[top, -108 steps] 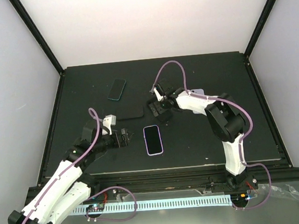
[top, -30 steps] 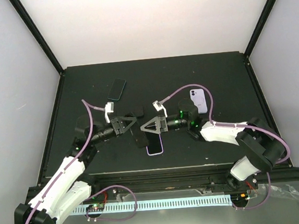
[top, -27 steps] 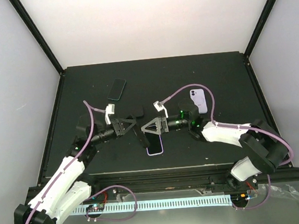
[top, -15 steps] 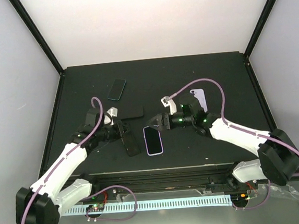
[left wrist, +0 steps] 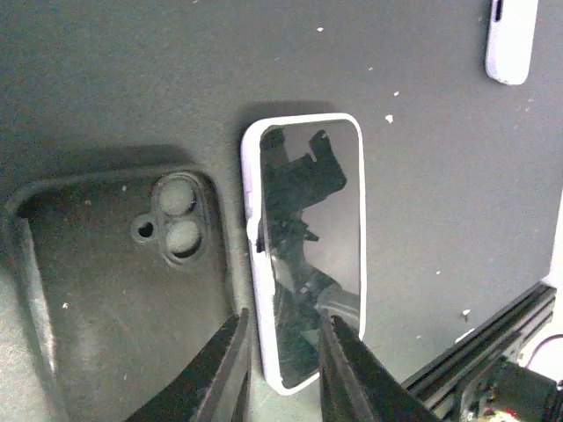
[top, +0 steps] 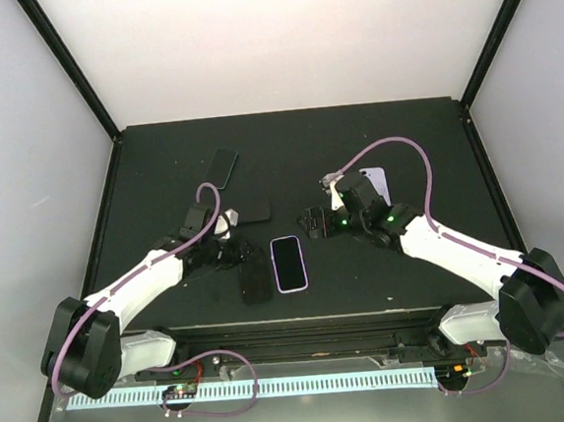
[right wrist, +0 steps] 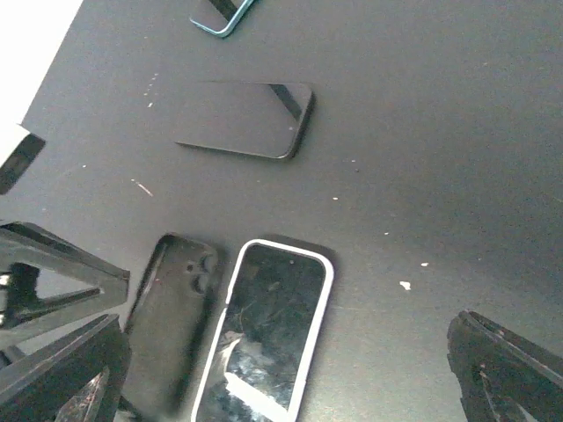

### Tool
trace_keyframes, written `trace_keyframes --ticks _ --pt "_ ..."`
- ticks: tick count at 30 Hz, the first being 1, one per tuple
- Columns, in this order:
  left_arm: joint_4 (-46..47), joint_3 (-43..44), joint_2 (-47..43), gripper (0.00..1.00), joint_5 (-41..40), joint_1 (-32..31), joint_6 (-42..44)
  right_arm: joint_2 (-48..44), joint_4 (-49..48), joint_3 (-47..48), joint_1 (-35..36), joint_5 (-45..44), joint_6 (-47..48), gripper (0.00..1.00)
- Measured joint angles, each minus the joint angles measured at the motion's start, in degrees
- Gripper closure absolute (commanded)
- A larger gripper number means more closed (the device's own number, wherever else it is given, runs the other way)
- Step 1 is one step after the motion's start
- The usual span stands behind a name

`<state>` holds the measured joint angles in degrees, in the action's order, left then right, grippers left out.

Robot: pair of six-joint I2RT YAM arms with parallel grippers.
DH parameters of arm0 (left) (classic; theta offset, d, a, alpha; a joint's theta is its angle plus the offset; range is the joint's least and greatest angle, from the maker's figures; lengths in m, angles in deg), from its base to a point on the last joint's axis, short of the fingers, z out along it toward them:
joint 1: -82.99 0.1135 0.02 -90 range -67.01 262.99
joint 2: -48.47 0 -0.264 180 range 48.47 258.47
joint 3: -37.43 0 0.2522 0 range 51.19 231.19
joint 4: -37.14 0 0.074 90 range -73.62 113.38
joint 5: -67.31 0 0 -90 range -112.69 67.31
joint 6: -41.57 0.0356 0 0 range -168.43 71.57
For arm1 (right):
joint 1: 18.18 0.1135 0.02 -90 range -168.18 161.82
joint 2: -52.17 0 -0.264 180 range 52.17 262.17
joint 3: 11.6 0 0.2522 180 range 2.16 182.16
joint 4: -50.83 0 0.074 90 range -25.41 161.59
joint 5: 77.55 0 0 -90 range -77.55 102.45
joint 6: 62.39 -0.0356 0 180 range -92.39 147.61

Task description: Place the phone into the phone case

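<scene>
The phone [top: 288, 264], dark screen with a pale lilac rim, lies flat at the front middle of the table. It also shows in the left wrist view [left wrist: 308, 255] and the right wrist view [right wrist: 268, 330]. The empty black phone case [top: 256, 282] lies open side up just left of it, with its camera holes visible [left wrist: 176, 220]; it also appears in the right wrist view [right wrist: 171, 321]. My left gripper [top: 231, 250] hovers behind the case, slightly open and empty [left wrist: 283, 316]. My right gripper [top: 313, 221] is wide open and empty above the table behind the phone [right wrist: 286, 352].
A second black phone [top: 250, 211] lies behind the case, and a teal-edged phone [top: 223, 167] sits farther back left. A lilac case [top: 373, 181] lies at the right, partly under the right arm. The table's front rail [top: 302, 323] is close to the phone.
The black case, held up between both grippers a second ago, now lies flat left of the phone. The left gripper has let go of it. The right gripper has drawn back to the right.
</scene>
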<state>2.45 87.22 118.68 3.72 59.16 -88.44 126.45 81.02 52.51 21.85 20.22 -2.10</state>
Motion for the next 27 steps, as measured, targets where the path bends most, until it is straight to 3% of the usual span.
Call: trace_keyframes --ticks 10,19,27 --pt "1.5 2.8 0.5 0.30 -3.6 2.3 1.8 1.4 0.7 0.0 0.0 -1.4 1.3 0.03" --pt "3.5 15.8 12.1 0.15 -9.1 10.6 9.2 1.5 0.6 0.0 0.0 0.7 1.6 0.03" --pt "2.1 33.8 31.5 0.12 -8.2 13.3 16.5 1.0 0.0 0.0 0.0 1.9 2.6 0.03"
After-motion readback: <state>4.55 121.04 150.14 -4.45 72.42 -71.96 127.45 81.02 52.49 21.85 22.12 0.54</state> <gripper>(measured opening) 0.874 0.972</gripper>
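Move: The teal-rimmed phone lies about 29 cm ahead of the left hand, 9 cm to its left and some 4 cm below. The black phone lies crosswise on the way, about 16 cm ahead and 3 cm left. The black case is close under the hand, its middle 3 cm back and 2 cm left; the lavender-rimmed phone is level with the hand and 6 cm right. From the right hand, the teal-rimmed phone is some 22 cm ahead, 21 cm left and 12 cm below. Leaving the black case on the table, the left hand hovers briefly as its barely parted fingers spread, then swings about 20 cm forward and some 5 cm left, over the black phone towards the teal-rimmed phone. Its fingers open nearly wide and tilt some 15 to 20 degrees up and forward; it touches nothing at the end. ##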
